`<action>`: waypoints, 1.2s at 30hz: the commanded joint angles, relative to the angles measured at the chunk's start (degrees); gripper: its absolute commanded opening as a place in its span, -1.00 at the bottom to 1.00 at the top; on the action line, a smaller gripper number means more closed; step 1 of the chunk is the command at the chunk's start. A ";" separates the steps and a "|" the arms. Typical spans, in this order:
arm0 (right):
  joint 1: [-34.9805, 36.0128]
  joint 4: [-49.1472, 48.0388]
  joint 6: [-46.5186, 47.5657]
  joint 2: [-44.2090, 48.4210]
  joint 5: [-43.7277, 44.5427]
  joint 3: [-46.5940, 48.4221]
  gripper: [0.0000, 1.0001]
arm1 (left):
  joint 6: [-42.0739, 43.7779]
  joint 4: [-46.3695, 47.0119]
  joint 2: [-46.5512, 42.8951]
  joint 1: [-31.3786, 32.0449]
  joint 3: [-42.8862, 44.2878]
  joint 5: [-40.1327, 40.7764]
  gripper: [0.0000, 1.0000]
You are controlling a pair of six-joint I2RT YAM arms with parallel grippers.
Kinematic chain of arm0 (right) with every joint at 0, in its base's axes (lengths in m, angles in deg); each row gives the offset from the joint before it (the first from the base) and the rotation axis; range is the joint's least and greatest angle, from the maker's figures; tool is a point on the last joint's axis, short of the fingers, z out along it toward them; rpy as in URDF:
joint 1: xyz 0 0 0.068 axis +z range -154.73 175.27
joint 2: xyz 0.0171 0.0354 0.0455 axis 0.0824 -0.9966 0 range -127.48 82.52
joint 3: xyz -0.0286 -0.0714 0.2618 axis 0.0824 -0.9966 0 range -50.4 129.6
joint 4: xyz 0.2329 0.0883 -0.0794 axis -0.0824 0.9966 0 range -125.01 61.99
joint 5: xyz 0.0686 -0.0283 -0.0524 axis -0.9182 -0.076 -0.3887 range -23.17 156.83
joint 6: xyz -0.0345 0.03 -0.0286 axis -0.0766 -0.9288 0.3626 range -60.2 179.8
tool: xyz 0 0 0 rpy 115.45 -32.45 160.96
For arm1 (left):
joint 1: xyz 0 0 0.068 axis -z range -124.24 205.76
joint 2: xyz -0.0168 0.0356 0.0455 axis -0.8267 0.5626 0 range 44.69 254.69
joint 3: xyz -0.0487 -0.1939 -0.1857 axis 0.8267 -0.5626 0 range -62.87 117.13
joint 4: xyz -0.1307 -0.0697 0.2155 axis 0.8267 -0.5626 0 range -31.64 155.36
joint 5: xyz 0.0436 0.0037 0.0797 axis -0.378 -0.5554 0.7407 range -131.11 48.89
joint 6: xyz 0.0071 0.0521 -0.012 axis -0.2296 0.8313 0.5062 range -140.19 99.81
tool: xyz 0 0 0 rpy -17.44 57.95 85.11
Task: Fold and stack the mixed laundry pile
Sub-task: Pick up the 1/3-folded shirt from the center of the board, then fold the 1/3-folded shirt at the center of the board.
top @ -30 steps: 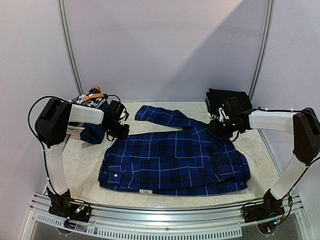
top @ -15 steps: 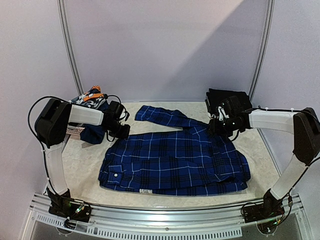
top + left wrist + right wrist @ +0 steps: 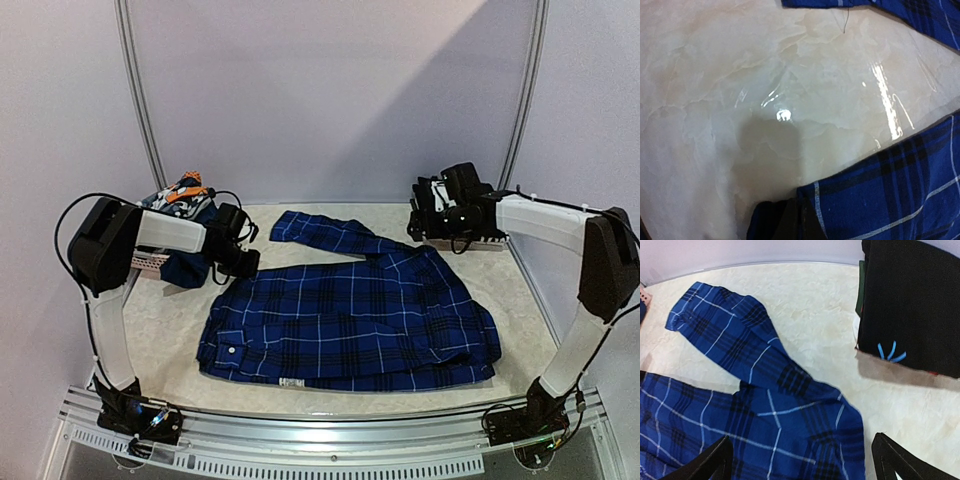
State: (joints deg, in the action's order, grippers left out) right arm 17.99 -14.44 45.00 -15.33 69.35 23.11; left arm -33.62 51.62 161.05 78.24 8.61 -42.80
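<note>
The blue plaid shirt [image 3: 350,320] lies spread flat on the table, one sleeve [image 3: 320,232] stretched toward the back. My left gripper [image 3: 240,258] sits at the shirt's far left corner, shut on the fabric edge [image 3: 840,210]; its closed tips [image 3: 800,227] show at the bottom of the left wrist view. My right gripper [image 3: 432,215] hovers wide open above the shirt's far right shoulder [image 3: 805,430], nothing between its fingers [image 3: 715,460]. A folded black garment [image 3: 915,300] lies just behind it. More of the laundry pile [image 3: 182,192], orange, grey and navy, sits at the back left.
A pale lattice basket [image 3: 150,262] stands under the pile at the back left, behind my left arm. Bare marble tabletop [image 3: 765,100] shows between the shirt body and its sleeve. A metal rail [image 3: 330,420] runs along the near edge.
My right gripper has opened wide and lifted back toward the black garment. My left gripper has closed fully on the shirt's corner.
</note>
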 commanded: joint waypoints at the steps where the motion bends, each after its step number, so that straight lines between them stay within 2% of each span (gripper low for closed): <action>1: -0.80 5.45 6.77 -7.26 1.85 6.01 0.95 | 0.11 -0.36 -1.07 -0.42 -2.37 -1.17 -1.00; 4: -0.84 8.67 11.00 -12.72 -0.22 10.78 0.92 | -0.01 -0.32 -1.37 -0.42 -2.68 -1.34 -1.00; 10: -1.49 12.62 14.85 -20.03 4.42 17.53 0.80 | 0.07 -0.41 -2.33 -0.42 -3.27 -0.94 -1.00; 18: -2.18 14.34 19.41 -21.76 1.86 20.02 0.55 | -0.01 0.04 -2.28 -0.42 -3.72 -0.92 -1.00; 25: -2.15 17.61 21.76 -26.07 3.17 23.61 0.50 | 0.02 0.04 -2.11 -0.42 -3.63 -1.11 -1.00; 36: -2.15 18.29 22.59 -29.07 3.19 26.30 0.28 | -0.02 0.20 -1.79 -0.41 -3.54 -1.21 -1.00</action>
State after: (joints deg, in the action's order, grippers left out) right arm 15.98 3.20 66.96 -42.50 72.15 46.94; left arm -33.68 53.06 159.67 78.24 6.25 -43.37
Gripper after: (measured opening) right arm 0.671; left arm 0.010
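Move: From my right hand, the blue plaid shirt's far right shoulder corner lies about 6 cm ahead, 1 cm to the right and some 15 cm below. The folded stack with the black shirt on top stands roughly 17 cm ahead and 14 cm to the right. The middle of the loose sleeve lies about 12 cm ahead and 28 cm to the left. From my left hand, at the shirt's far left corner, that shoulder corner is about 51 cm to the right, 6 cm farther out, level in height. I bring my right hand down about 11 cm and some 5 cm forward onto the shirt's right shoulder corner, quickly at first, then easing. Meanwhile I roll its left side down and steepen the fingers, about 30 degrees in all, and close them partway until they straddle the edge fold, still open. My left hand keeps its pinch on the far left corner. ##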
